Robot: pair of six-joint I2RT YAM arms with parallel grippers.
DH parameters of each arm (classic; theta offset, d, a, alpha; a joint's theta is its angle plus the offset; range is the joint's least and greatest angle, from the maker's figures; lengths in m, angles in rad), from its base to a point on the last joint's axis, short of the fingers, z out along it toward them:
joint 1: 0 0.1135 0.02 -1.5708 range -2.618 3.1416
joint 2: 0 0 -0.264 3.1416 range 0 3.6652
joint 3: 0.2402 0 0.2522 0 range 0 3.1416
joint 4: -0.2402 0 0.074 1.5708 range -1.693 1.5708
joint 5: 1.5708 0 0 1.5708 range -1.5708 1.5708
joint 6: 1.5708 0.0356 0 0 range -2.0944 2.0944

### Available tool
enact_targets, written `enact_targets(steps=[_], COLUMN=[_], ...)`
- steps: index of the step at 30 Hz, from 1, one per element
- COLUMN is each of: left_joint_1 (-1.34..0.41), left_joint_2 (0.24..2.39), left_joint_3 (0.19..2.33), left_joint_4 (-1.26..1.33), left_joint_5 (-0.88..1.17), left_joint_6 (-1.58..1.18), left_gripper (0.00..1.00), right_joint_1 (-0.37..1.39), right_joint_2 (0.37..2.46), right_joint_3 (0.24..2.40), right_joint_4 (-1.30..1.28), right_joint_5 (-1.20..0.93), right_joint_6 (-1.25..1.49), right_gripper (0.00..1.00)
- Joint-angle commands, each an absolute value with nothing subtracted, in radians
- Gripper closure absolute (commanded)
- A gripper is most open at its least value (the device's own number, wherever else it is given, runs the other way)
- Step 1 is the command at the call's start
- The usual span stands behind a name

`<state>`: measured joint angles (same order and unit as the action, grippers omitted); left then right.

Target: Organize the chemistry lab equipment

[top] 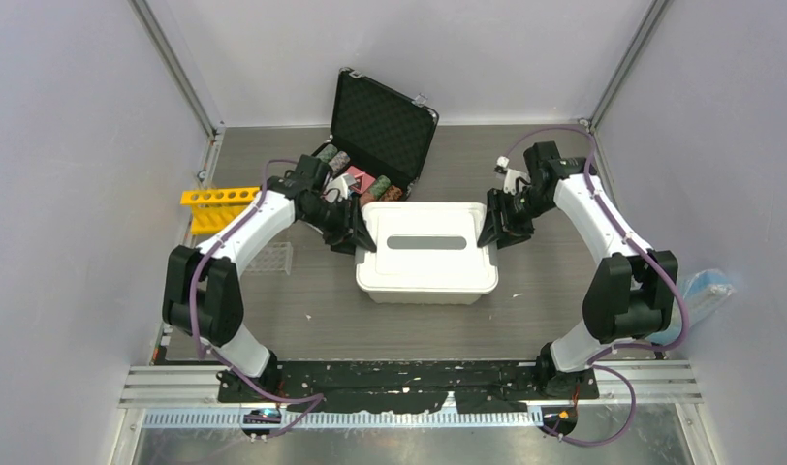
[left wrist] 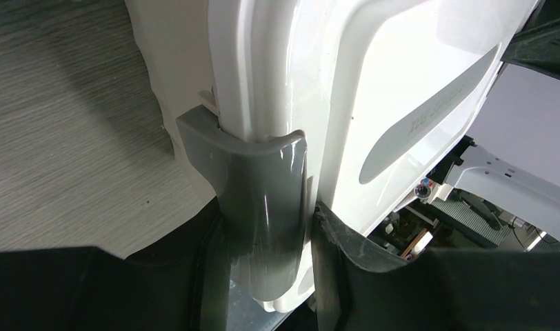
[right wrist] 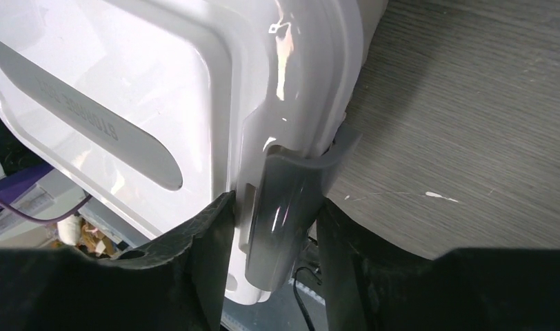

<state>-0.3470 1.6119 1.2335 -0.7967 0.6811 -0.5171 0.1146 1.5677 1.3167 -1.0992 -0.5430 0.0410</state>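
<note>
A white lidded storage box [top: 426, 281] sits mid-table with a grey latch on each short end. My left gripper [top: 361, 232] is at its left end. In the left wrist view the gripper [left wrist: 267, 227] is shut on the left grey latch [left wrist: 263, 193], one finger on the latch and the other on the lid edge. My right gripper [top: 493, 232] is at the right end, and the right wrist view shows it [right wrist: 277, 221] opening around the right grey latch [right wrist: 284, 200]. The yellow tube rack [top: 215, 205] and clear tube rack [top: 268, 257] stand at the left. Blue goggles [top: 705, 286] lie at the far right.
An open black case [top: 385, 126] with striped poker chips [top: 356, 174] stands behind the box, close to my left arm. Grey walls enclose the table on three sides.
</note>
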Motion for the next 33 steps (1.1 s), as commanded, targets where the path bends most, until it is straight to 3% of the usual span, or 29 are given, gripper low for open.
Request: enact_targets(steps=[1, 5, 8, 10, 13, 20, 26, 33], left_joint_1=[-0.386, -0.374, -0.363, -0.354, -0.335, -0.269, -0.184, 0.032], left_joint_2=[1.638, 1.626, 1.615, 1.602, 1.580, 1.540, 1.530, 1.691], left_joint_3=[1.271, 1.288, 1.309, 1.328, 1.347, 1.457, 1.736, 2.160], left_joint_4=[-0.669, -0.640, -0.641, -0.666, -0.716, -0.847, -0.987, -1.268], left_joint_5=[0.633, 0.641, 0.657, 0.658, 0.639, 0.601, 0.485, 0.561], left_joint_6=[-0.507, -0.519, -0.506, -0.481, -0.441, -0.289, -0.041, 0.080], left_gripper=[0.77, 0.67, 0.51, 0.35, 0.03, 0.00, 0.00, 0.01], right_joint_1=[0.128, 0.089, 0.061, 0.047, 0.025, -0.022, -0.088, -0.196], right_joint_2=[1.570, 1.574, 1.575, 1.573, 1.566, 1.532, 1.516, 1.559], right_joint_3=[1.397, 1.415, 1.430, 1.452, 1.505, 1.614, 1.762, 1.819], right_joint_4=[-1.087, -1.082, -1.076, -1.075, -1.069, -1.003, -0.845, -0.677], right_joint_5=[-0.561, -0.569, -0.592, -0.609, -0.631, -0.650, -0.605, -0.500], right_joint_6=[-0.072, -0.085, -0.093, -0.105, -0.135, -0.191, -0.167, -0.109], right_gripper=[0.48, 0.34, 0.26, 0.18, 0.02, 0.05, 0.05, 0.05])
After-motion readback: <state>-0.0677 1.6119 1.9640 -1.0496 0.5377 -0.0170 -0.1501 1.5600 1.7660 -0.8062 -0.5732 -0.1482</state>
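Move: The lidded storage box sits between the grippers, with each one holding a grey side latch. Its middle lies about 12 cm right of the left gripper and 12 cm left of the right one, roughly 1 cm back and 5 cm below both. From the left gripper, the chip case is some 11 cm ahead, 5 cm left; the clear rack 22 cm left, 3 cm back; the yellow rack 31 cm left, 6 cm ahead. All three are about 10 cm lower. Nudge the storage box forward and right by about a centimetre with both grippers at its side latches, then open them wide to let go. Lift both away: the left up some 20 cm, forward and then out to the left, the right up and forward, veering right; swing both sets of fingers up from pointing down by nearly 50 degrees. ##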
